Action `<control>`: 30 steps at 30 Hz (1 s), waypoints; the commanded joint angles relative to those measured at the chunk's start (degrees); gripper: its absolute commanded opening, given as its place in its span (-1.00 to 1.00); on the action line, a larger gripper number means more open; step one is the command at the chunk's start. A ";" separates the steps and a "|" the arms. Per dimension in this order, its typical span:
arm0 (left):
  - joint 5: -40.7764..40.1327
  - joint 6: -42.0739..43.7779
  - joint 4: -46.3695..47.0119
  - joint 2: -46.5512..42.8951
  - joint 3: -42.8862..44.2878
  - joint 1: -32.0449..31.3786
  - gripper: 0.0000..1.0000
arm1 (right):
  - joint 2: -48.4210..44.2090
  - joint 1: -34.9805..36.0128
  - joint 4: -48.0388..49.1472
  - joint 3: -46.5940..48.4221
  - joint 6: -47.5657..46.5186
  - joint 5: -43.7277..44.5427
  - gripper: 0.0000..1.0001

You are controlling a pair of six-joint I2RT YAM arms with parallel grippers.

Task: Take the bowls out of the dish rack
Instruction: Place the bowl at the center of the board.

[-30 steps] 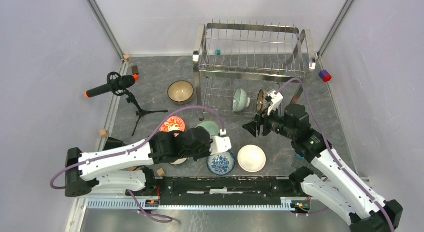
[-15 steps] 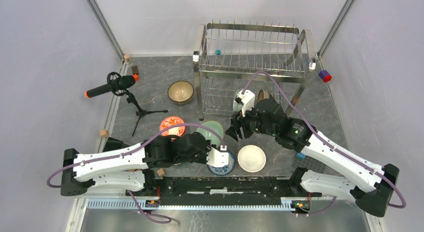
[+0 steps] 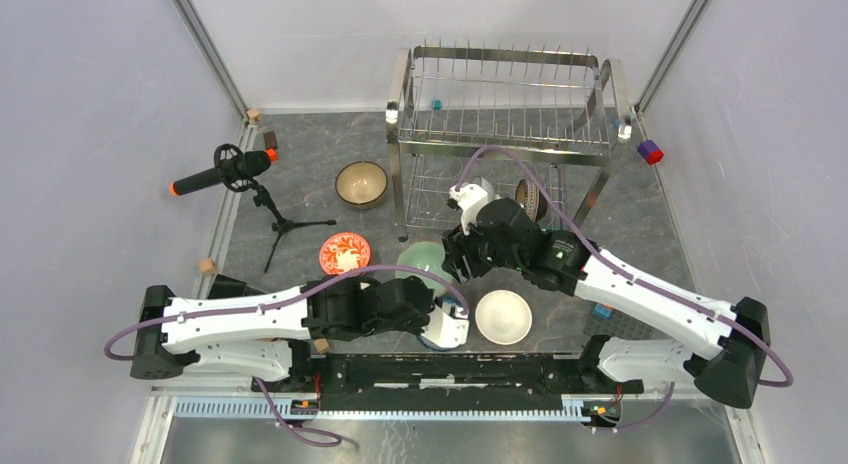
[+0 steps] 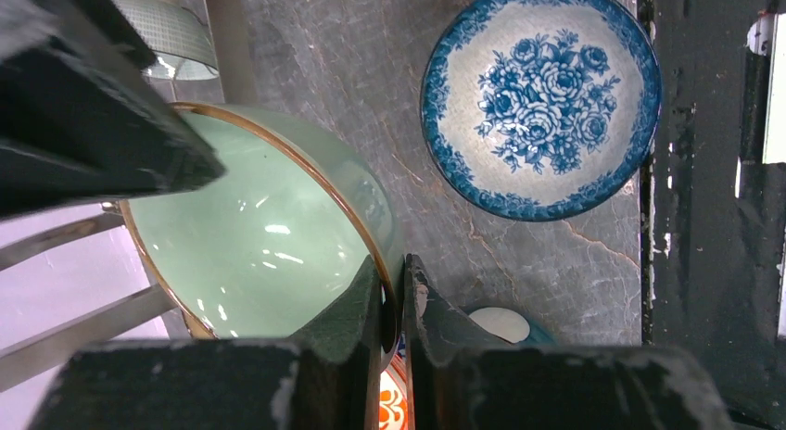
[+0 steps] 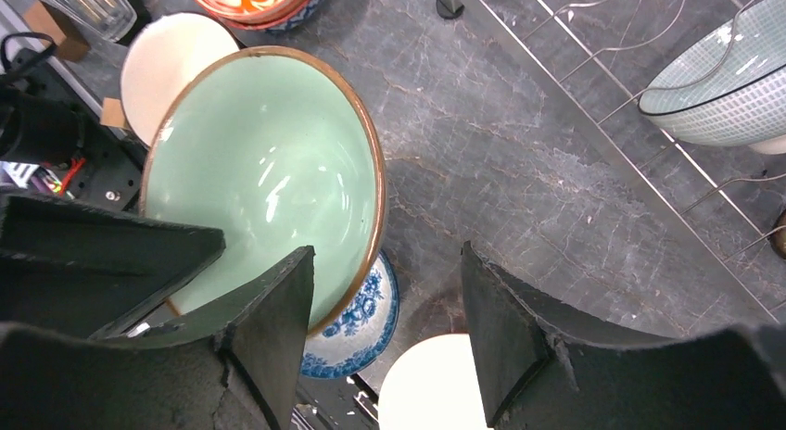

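My left gripper [image 4: 397, 282] is shut on the rim of a pale green bowl [image 4: 250, 235], held tilted above the table; in the top view it [image 3: 434, 287] sits just near of that bowl [image 3: 422, 256]. The right gripper [image 5: 385, 328] stands open right beside the green bowl [image 5: 259, 170], with its left finger [image 5: 269, 319] over the rim and nothing between the fingers. A blue-and-white bowl [image 4: 542, 96], a white bowl [image 3: 503, 316], a red patterned bowl [image 3: 344, 252] and a tan bowl [image 3: 361, 183] rest on the table. The dish rack [image 3: 505, 114] holds a pale gridded bowl [image 5: 723, 78] and a dark bowl [image 3: 530, 197] on its lower tier.
A microphone on a small tripod [image 3: 240, 169] stands at the left. Another white bowl [image 5: 171, 64] and a glass [image 5: 83, 4] sit near the left arm. Small wooden blocks [image 3: 208, 266] and a red-blue block [image 3: 650, 152] lie along the table's edges.
The right arm swung left from the rack's lower tier to the green bowl, gripper still open. The left arm shifted slightly toward the near edge, keeping its hold on the bowl.
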 commanded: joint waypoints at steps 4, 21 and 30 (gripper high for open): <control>-2.58 3.35 2.49 1.69 5.34 -1.07 -0.96 | 3.09 0.46 -0.82 3.64 -0.22 2.09 0.24; -3.91 4.04 -0.15 3.99 6.53 -2.47 -0.95 | 8.14 0.44 -1.32 5.40 0.18 4.66 -0.20; -3.77 0.45 1.73 2.61 6.66 -2.88 -0.90 | 6.40 0.41 -2.35 4.44 -0.30 3.47 -1.00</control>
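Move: The green bowl's middle lies about 7 cm to the right hand's left, 2 cm back and some 5 cm below. From the left hand, which already grips its near rim, the middle is about 6 cm ahead, 2 cm to the right and 3 cm lower. On the table about 18 cm below the right hand, the blue-flowered dish stands 13 cm back and 3 cm left of that hand, the white dish 12 cm back and 11 cm right. Downwards first, by about 3 cm, with a slight drift of a centimetre or so forward and to the left, the right hand brings its open fingers over the green bowl's far-right rim and closes them from well open to nearly shut, pinching the rim. The left hand keeps its pinch on the near rim and eases about 1.5 cm to the right, towards the right hand. ##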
